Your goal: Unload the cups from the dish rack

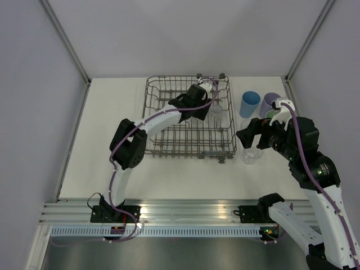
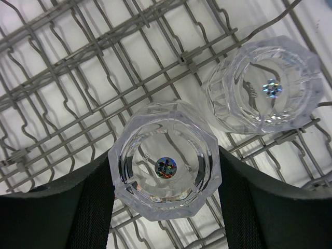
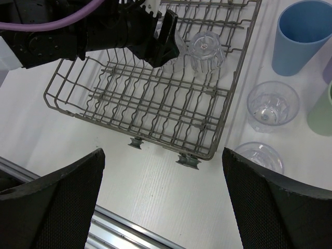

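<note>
The grey wire dish rack (image 1: 152, 112) stands mid-table. Two clear cups stand upside down in its right part. My left gripper (image 2: 165, 174) is shut on one clear cup (image 2: 166, 166), a finger pressed on each side. The other clear cup (image 2: 264, 85) stands free just beside it. Right of the rack, a blue cup (image 3: 303, 36), a light green cup (image 3: 321, 109) and two clear cups (image 3: 272, 106) (image 3: 259, 155) stand upright on the table. A lavender cup (image 1: 272, 102) stands by the blue one. My right gripper (image 3: 163, 202) hangs open and empty above the table near the rack's front right corner.
The rack (image 3: 155, 104) rests on small wheels (image 3: 185, 161) and its left part holds nothing. Its right wall (image 3: 236, 78) stands close to the table's cups. A metal rail (image 1: 185, 211) runs along the near table edge. Enclosure walls surround the table.
</note>
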`<move>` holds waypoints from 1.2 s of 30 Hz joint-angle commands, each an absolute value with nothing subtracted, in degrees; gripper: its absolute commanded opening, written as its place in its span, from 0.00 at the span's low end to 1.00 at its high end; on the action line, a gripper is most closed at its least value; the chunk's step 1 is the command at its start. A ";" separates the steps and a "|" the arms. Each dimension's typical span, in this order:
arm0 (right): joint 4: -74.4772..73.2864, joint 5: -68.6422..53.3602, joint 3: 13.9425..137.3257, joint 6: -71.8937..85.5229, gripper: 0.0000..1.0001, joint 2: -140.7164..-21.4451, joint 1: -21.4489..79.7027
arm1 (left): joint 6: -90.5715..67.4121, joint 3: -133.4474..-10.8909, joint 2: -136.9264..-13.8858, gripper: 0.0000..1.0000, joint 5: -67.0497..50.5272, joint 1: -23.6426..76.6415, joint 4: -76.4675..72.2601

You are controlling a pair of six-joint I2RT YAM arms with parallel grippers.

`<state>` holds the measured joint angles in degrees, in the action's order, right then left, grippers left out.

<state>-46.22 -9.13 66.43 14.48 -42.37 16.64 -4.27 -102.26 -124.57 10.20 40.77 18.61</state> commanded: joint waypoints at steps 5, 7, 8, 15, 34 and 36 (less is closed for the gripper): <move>-44.03 -8.62 68.55 13.71 0.98 -42.54 16.88 | -5.89 -102.30 -113.56 0.02 11.60 40.52 19.24; -43.86 -7.65 68.64 14.15 0.98 -42.36 16.88 | -7.11 -102.22 -110.93 0.02 11.86 40.60 20.30; -43.42 -7.56 68.47 14.85 0.98 -42.19 16.96 | -7.55 -101.78 -109.87 0.02 11.52 40.52 21.00; -37.89 -9.84 66.10 22.75 0.98 -40.78 16.96 | -15.45 -97.82 -96.09 0.02 5.28 40.52 21.01; 10.69 -36.47 49.49 55.19 0.98 -37.71 16.96 | -56.50 -68.23 -68.21 0.02 -18.98 40.61 -17.19; 12.21 -37.61 49.39 55.63 0.98 -37.79 16.96 | -61.16 -66.10 -66.80 0.02 -20.03 40.69 -20.81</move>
<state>-0.12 -32.49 49.41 50.70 -38.11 16.73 -49.25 -68.45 -69.91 -14.98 40.60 -6.28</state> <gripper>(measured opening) 0.978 0.728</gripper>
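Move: The left hand already grips a clear cup by its upturned base. The right gripper, where this cup is being taken, is roughly 24 cm nearer the bases, 18 cm to the right and 22 cm higher. The last rack cup is about 8 cm to the left hand's right, level in reach, 5 cm lower. From the right hand, the held cup is some 25 cm ahead, 17 cm left, 25 cm down; a clear table cup is 5 cm ahead, 2 cm right, 30 cm down. Keeping its pinch on the clear cup, the left hand lifts it about 30 cm out of the rack, soon drawing back some 19 cm as well, and rolls some 65 degrees so the fingers and cup swing over to face the right gripper. The right hand starts later, going left and up about 8 cm each towards the cup while rolling its left side up and turning counter-clockwise, fingers staying wide open. ##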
